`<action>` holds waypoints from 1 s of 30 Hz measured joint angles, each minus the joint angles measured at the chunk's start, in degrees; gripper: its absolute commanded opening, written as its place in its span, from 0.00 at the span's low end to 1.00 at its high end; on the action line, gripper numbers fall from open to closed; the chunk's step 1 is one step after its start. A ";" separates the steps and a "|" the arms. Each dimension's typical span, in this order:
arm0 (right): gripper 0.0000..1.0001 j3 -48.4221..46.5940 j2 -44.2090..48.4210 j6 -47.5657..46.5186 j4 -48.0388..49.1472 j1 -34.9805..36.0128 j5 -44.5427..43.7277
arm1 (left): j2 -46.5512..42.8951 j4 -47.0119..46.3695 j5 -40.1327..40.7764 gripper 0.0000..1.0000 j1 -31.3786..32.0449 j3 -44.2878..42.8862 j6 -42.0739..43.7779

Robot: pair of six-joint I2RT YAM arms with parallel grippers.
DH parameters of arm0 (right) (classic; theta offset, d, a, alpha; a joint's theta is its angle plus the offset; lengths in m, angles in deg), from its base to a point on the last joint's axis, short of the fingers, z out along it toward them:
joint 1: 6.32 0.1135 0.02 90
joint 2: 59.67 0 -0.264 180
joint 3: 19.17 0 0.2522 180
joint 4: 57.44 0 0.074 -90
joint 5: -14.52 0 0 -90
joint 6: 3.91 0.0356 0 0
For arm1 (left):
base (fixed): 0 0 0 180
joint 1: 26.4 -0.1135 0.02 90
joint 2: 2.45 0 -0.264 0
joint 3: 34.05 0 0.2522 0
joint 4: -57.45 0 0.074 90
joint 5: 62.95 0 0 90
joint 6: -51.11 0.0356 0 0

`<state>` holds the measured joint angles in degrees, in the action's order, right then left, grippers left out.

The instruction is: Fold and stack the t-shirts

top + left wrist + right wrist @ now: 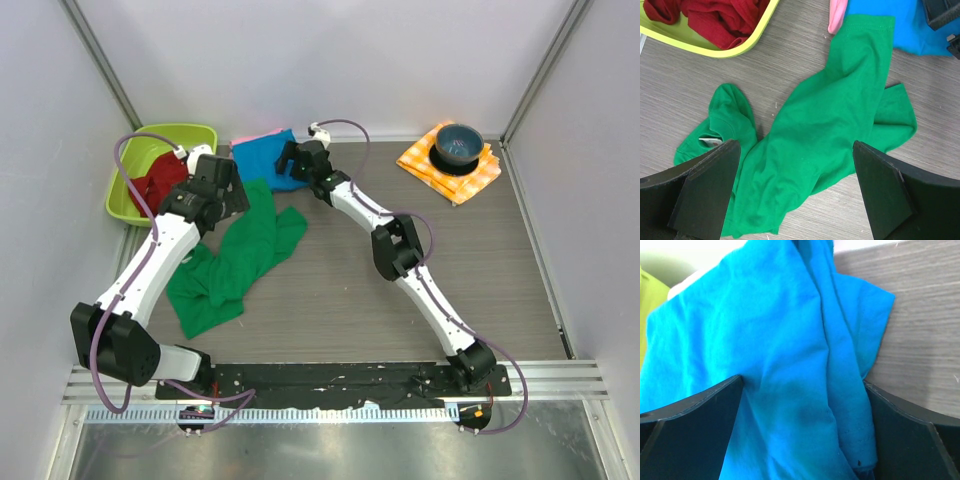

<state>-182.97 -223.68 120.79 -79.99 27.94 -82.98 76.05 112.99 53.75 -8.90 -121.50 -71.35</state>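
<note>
A large green t-shirt (240,262) lies crumpled on the table left of centre, its long body running toward the back (825,125). My left gripper (233,196) hovers open above it (796,165), with nothing between the fingers. A blue t-shirt (262,160) lies folded at the back, and a pink t-shirt (246,139) peeks out at its far left edge (836,15). My right gripper (291,160) hangs open just over the blue t-shirt (780,340), its fingers (700,415) spread to either side of a fold. I cannot tell whether they touch the cloth.
A lime-green tub (202,133) holding red cloth (160,180) stands at the back left, close to my left arm. At the back right a dark bowl (458,142) sits on an orange-and-white checked cloth (476,176). Walls enclose the table on three sides.
</note>
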 measured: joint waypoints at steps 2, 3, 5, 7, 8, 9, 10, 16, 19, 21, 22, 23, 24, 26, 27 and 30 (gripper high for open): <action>1.00 -1.05 -1.42 0.98 2.69 0.00 -0.85 | 0.00 -0.24 -0.20 1.00 -0.02 0.00 0.11; 1.00 -1.40 -2.05 1.64 4.11 0.00 -1.27 | 0.00 -0.42 -0.26 1.00 -0.02 0.02 0.13; 1.00 -1.46 -2.82 2.75 6.73 0.00 -1.92 | 0.00 -0.74 -0.37 1.00 -0.02 0.07 0.15; 1.00 -1.46 -3.02 3.17 7.82 0.00 -2.56 | 0.00 -1.20 -0.39 1.00 -0.02 0.26 0.15; 1.00 -1.09 -3.02 3.17 8.17 0.00 -2.91 | 0.00 -1.38 -0.37 1.00 -0.02 0.46 0.15; 1.00 -0.17 -2.71 2.99 9.07 0.02 -3.37 | 0.00 -1.49 -0.37 1.00 -0.02 0.72 0.15; 1.00 1.38 -2.08 2.80 10.32 0.02 -3.80 | 0.00 -1.60 -0.37 1.00 -0.02 0.98 0.17; 1.00 22.45 10.75 -2.12 13.05 0.11 -10.80 | -0.33 -1.75 -0.74 1.00 -0.07 1.62 0.57; 1.00 35.45 19.63 -6.05 13.73 0.17 -16.24 | -1.01 -1.73 -1.66 1.00 -0.07 1.62 0.94; 1.00 43.47 25.75 -8.98 14.53 0.17 -20.11 | -1.42 -1.68 -2.49 1.00 -0.07 1.62 0.70; 1.00 48.09 29.66 -10.84 14.47 0.17 -22.08 | -1.55 -1.60 -2.89 1.00 -0.04 1.62 0.04; 1.00 50.73 32.44 -12.11 14.32 0.17 -23.15 | -1.53 -1.40 -2.99 1.00 -0.04 1.64 -0.28; 1.00 53.59 35.74 -13.38 13.77 0.17 -24.28 | -1.40 -0.92 -3.19 1.00 -0.07 1.75 -1.05; 1.00 57.18 41.94 -15.43 12.28 0.11 -25.79 | -1.09 -0.46 -3.72 1.00 -0.07 2.75 -2.36; 1.00 58.55 45.05 -16.26 11.61 0.02 -25.86 | -0.83 -0.35 -4.15 1.00 -0.07 3.80 -3.41; 1.00 62.60 53.99 -17.55 9.49 0.02 -24.74 | 0.90 0.09 -5.77 0.93 -0.04 7.91 -6.91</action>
<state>-120.37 -169.69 103.24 -70.51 27.96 -107.73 76.94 113.07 47.98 -8.95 -113.59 -78.26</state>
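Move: The blue t-shirt's middle is roughly 6 cm left of the right hand, 1 cm ahead and 2 cm below; the pink cloth under it shows 8 cm left and 6 ahead, the green t-shirt 12 left and 21 back. From the left hand, the green t-shirt lies straight back some 11 cm and 18 below, the blue one 7 right and 11 ahead, the green bin 17 left and 8 ahead. Edging forward first, the right hand leaves the blue t-shirt, 17 cm right, up, back; left sinks 6 cm. ##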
